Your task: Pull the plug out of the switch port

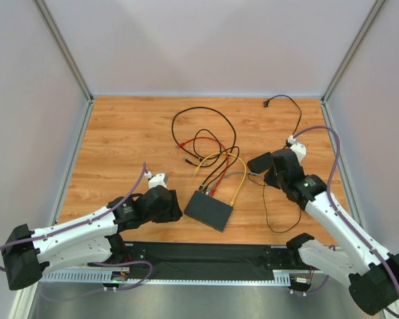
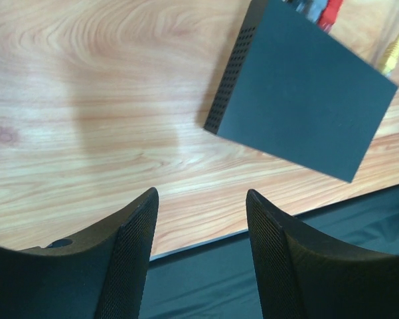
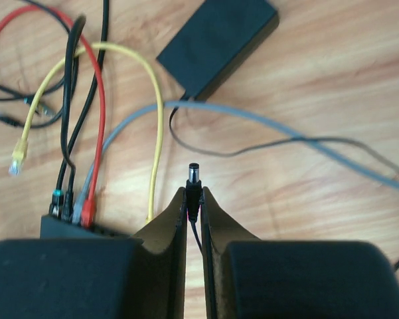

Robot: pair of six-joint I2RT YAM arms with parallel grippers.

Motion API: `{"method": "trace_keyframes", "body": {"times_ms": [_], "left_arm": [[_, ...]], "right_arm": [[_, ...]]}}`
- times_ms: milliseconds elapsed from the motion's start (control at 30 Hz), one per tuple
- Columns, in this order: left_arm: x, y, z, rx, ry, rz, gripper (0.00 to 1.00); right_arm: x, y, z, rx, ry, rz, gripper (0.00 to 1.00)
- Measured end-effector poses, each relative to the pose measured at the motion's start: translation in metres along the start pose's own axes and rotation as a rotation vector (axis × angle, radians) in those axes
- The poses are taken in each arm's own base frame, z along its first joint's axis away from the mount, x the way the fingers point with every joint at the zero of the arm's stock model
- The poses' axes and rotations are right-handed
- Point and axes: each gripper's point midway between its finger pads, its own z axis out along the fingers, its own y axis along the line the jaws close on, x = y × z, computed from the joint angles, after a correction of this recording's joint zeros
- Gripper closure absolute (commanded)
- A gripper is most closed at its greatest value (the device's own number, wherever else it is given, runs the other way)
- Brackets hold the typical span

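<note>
The switch (image 1: 209,209) is a flat black box near the table's front edge. It also shows in the left wrist view (image 2: 305,93) and as a corner in the right wrist view (image 3: 66,229). Red (image 3: 87,211), grey and black cable plugs sit in its sockets. My right gripper (image 3: 193,199) is shut on a small black barrel plug (image 3: 193,183) with a metal tip, held above the wood to the right of the switch and apart from it. In the top view the right gripper (image 1: 270,174) hides the plug. My left gripper (image 2: 200,199) is open and empty, just left of the switch (image 1: 174,211).
A black power-adapter brick (image 3: 219,40) lies just beyond the right gripper, its thin cord looping across the wood (image 1: 272,212). Loose red, yellow (image 3: 156,113), grey and black cables spread behind the switch. A black mat (image 1: 206,256) covers the front edge.
</note>
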Motion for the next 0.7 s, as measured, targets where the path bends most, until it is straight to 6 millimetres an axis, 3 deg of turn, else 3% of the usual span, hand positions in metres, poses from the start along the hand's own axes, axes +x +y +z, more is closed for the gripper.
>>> {"method": "trace_keyframes", "body": {"times_ms": [100, 167, 300, 600, 700], "left_arm": [[0.008, 0.009, 0.001, -0.004, 0.012, 0.010, 0.36], [0.009, 0.010, 0.000, 0.004, 0.012, 0.014, 0.36], [0.006, 0.006, -0.004, 0.031, -0.002, 0.020, 0.36], [0.008, 0.005, -0.004, 0.053, 0.003, 0.037, 0.37], [0.010, 0.005, -0.003, 0.056, 0.010, 0.042, 0.37]], "right_arm": [[-0.023, -0.004, 0.013, 0.030, 0.014, -0.004, 0.94], [-0.026, -0.009, 0.026, 0.051, 0.043, -0.013, 0.92], [-0.015, -0.022, 0.048, 0.094, 0.129, -0.033, 0.92], [0.004, -0.008, 0.060, 0.004, 0.218, -0.040, 0.88], [0.010, -0.007, 0.061, -0.011, 0.231, -0.039, 0.81]]}}
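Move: The right hand, already holding the pulled black power plug some 14 cm above the table, has the black power brick about 9 cm ahead, 1 cm to its right and 13 cm below. Crossing in front of the brick, the grey cable lies about 4 cm ahead of the hand, straight ahead and 14 cm down; the switch is 17 cm to the hand's left, 9 cm back and 13 cm down. From the idle left hand the brick is roughly 19 cm ahead, 29 cm right and 8 cm below. Keeping the freed plug between its fingertips, the right hand first finishes its carry with about 4 cm forward towards the power brick, swinging slightly right and then back. From there it sinks about 5 cm in all towards the table just short of the brick, by the grey cable, its fingers tipping some 10 degrees more steeply down and the grip only beginning to ease at the very end. ##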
